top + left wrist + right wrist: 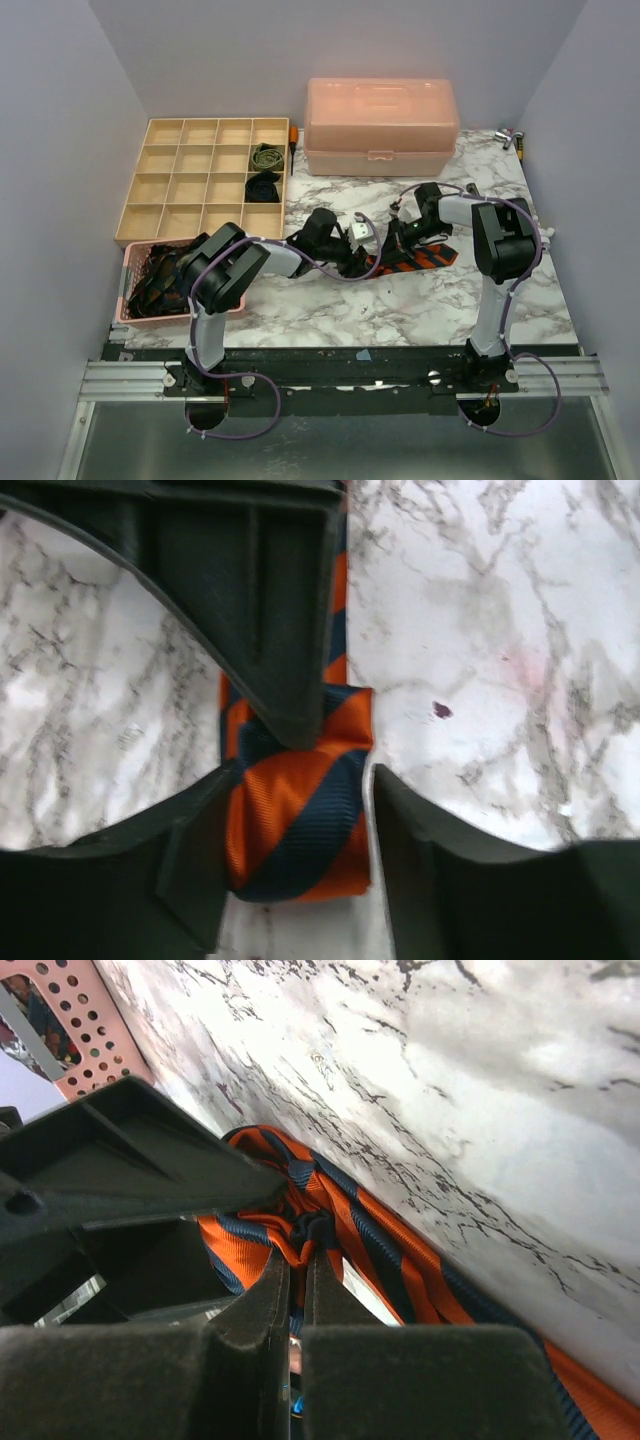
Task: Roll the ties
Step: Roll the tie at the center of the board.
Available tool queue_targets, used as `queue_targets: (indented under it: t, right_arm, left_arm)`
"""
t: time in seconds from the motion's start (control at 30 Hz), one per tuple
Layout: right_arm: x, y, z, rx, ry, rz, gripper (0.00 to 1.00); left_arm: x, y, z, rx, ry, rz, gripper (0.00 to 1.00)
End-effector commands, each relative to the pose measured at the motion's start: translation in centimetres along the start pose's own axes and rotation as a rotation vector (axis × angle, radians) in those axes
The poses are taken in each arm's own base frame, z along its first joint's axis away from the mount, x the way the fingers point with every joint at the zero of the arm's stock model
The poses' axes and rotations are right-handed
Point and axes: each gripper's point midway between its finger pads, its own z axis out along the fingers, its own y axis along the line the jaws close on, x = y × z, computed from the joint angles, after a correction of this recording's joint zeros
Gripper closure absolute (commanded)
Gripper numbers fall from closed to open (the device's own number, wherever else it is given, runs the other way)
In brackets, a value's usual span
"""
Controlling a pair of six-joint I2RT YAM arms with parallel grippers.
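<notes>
An orange-and-navy striped tie [425,260] lies mid-table, its end folded into a small roll [290,850]. In the left wrist view my left gripper [300,780] straddles that roll with its jaws open; a thin sliver of marble shows beside the right finger [440,870]. My right gripper [297,1260] is shut on a bunched fold of the same tie [400,1260], and its dark finger [270,610] reaches down onto the roll from above. Seen from above, the two grippers meet over the tie, left gripper [358,260] and right gripper [400,240].
A divided wooden tray [205,180] at the back left holds a rolled olive tie [266,156] and a rolled black tie [263,187]. A pink basket [132,290] of dark ties sits front left. A pink lidded box [380,125] stands at the back.
</notes>
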Motion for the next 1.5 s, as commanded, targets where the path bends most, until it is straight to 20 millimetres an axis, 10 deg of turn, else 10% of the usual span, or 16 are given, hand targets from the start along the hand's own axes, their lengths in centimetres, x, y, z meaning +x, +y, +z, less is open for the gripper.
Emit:
queue_targets:
  t: [0.0, 0.37, 0.6, 0.93, 1.17, 1.37, 1.4, 1.47]
  right_arm:
    - [0.1, -7.7, 1.2, 0.289, 0.011, -0.071, 1.00]
    - [-1.2, -1.0, -4.6, 0.034, -0.053, -0.057, 0.70]
    - [-0.1, -5.7, -3.9, 0.196, 0.015, -0.040, 0.75]
    - [0.5, -11.2, -4.5, 0.441, 0.059, -0.067, 0.80]
    - [0.1, -11.9, -4.7, 0.470, 0.059, -0.120, 0.81]
    - [-0.7, -5.5, -5.6, 0.255, 0.016, -0.185, 0.63]
    - [-0.6, -4.0, -5.8, 0.202, 0.007, -0.190, 0.57]
    - [-0.4, -1.2, -6.2, 0.111, -0.004, -0.195, 0.48]
  left_arm:
    - [-0.7, 0.9, 1.6, -0.018, -0.007, -0.046, 0.57]
    - [5.9, -0.5, -0.1, 0.023, 0.204, 0.048, 0.82]
    - [5.0, -0.1, 0.1, 0.012, 0.202, 0.042, 0.86]
    - [-2.7, 0.2, -0.7, -0.094, 0.047, 0.009, 0.85]
    - [2.5, 1.4, -0.4, -0.189, 0.190, 0.067, 0.86]
    - [6.6, 1.3, -0.6, -0.186, 0.316, 0.049, 0.85]
    - [2.8, 1.0, -1.3, -0.197, 0.243, 0.101, 0.85]
    - [7.2, 0.9, -0.6, -0.165, 0.329, 0.062, 0.83]
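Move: The roll at the tie's left end sits between the left hand's open fingers, its middle about 1 cm forward and 1 cm right of that hand point, and some 2 cm left and 1 cm back of the right hand point. The flat strip that the right hand goes for lies about 6 cm to its right, 1 cm forward and 1 cm lower. The tie's free end is roughly 14 cm to its right and 2 cm forward. The rolled tie is squeezed by the left fingers, which close on it at once, lift it about 2 cm late on and bring it back down, the wrist tilting some 10 degrees. The right fingers, shut on the tie beside the roll, open partway and let go, swing forward around to the right about 6 cm along the strip, sink to the flat tie, narrow slightly, then spread wider while rising about 1 cm. ##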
